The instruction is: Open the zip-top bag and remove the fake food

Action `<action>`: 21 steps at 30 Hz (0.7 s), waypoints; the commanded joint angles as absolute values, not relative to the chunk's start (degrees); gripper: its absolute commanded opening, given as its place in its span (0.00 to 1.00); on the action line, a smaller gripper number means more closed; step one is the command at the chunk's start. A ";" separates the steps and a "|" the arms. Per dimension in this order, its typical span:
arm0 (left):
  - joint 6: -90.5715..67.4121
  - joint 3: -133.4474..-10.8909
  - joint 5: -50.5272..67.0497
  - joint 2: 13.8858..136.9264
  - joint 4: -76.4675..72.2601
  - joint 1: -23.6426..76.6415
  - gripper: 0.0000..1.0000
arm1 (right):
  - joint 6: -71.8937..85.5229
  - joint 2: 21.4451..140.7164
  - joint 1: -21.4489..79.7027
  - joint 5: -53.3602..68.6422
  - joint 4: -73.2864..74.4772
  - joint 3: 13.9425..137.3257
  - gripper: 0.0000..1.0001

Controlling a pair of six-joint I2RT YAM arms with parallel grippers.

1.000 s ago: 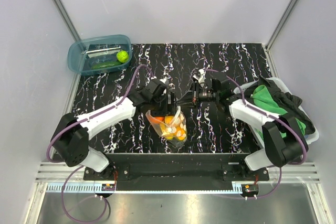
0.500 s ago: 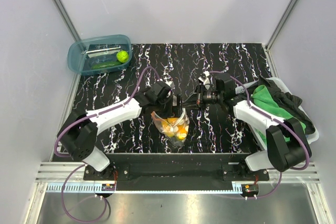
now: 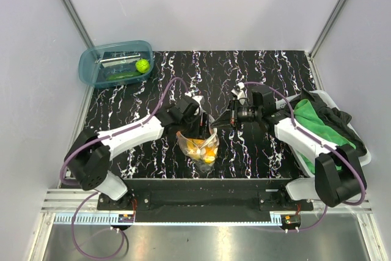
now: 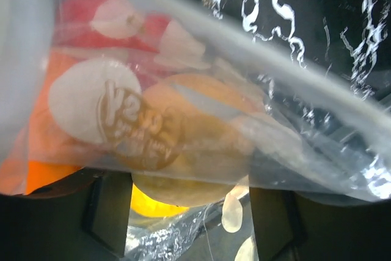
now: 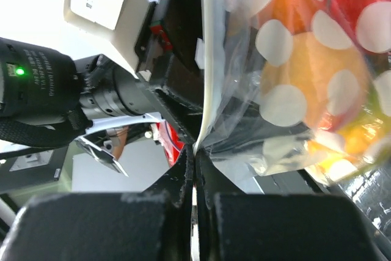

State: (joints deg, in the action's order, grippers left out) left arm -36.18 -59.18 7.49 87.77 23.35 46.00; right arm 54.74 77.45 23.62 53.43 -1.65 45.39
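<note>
The zip-top bag (image 3: 197, 140) hangs over the black marbled table with orange and yellow fake food (image 3: 205, 150) in its bottom. My right gripper (image 3: 222, 121) is shut on the bag's white zip edge (image 5: 206, 90), seen in the right wrist view pinched between its fingertips (image 5: 194, 158). My left gripper (image 3: 201, 129) reaches into the bag's mouth from the left. In the left wrist view its fingers (image 4: 107, 212) stand apart, with an orange-yellow fruit (image 4: 183, 181) filling the gap and touching both. Dotted plastic (image 4: 293, 151) drapes over the fruit.
A blue translucent tub (image 3: 91, 73) at the back left holds a lime green ball (image 3: 142, 65). A white bin (image 3: 365, 160) at the right edge holds a green cloth (image 3: 314, 123) and dark fabric. Purple cables loop along both arms.
My left gripper barely moved in the bag's mouth, and its wide-open jaws closed partway onto a fruit. The bag shifted slightly right. The right gripper kept its pinch.
</note>
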 commanded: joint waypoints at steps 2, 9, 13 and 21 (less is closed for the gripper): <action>-31.99 -61.00 3.60 80.88 28.91 46.06 0.07 | 48.78 74.18 23.82 52.74 5.00 49.04 0.00; -30.59 -61.52 4.75 74.28 31.11 46.14 0.00 | 43.95 73.65 23.82 49.84 10.54 50.71 0.00; -29.27 -62.93 2.82 72.86 33.31 46.14 0.00 | 42.19 72.95 23.73 48.96 12.65 51.68 0.00; -23.30 -67.85 7.03 67.51 33.93 46.14 0.00 | 37.89 71.63 23.73 45.10 18.27 52.29 0.00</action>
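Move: My left hand already has the orange-yellow fruit between its fingers inside the bag, with the bag's mouth about 6 cm above. The orange lies roughly 6 cm to the left and 3 cm lower, level fore and aft; the yellow fruit is some 5 cm back and 5 cm lower, with no sideways offset. The teal bin is about 31 cm ahead and 34 cm left, some 4 cm lower. From my right hand, the held fruit lies about 6 cm left, 3 cm back and 9 cm below. I draw the fruit up through the bag's mouth with my left hand, rising about 8 cm and easing some 3 cm to the left, fingertips swinging about 10 degrees forward while they keep their hold. My right fingers stay shut on the bag's lip, nearly in place, giving a centimetre or so to the right as their tips dip slightly. ##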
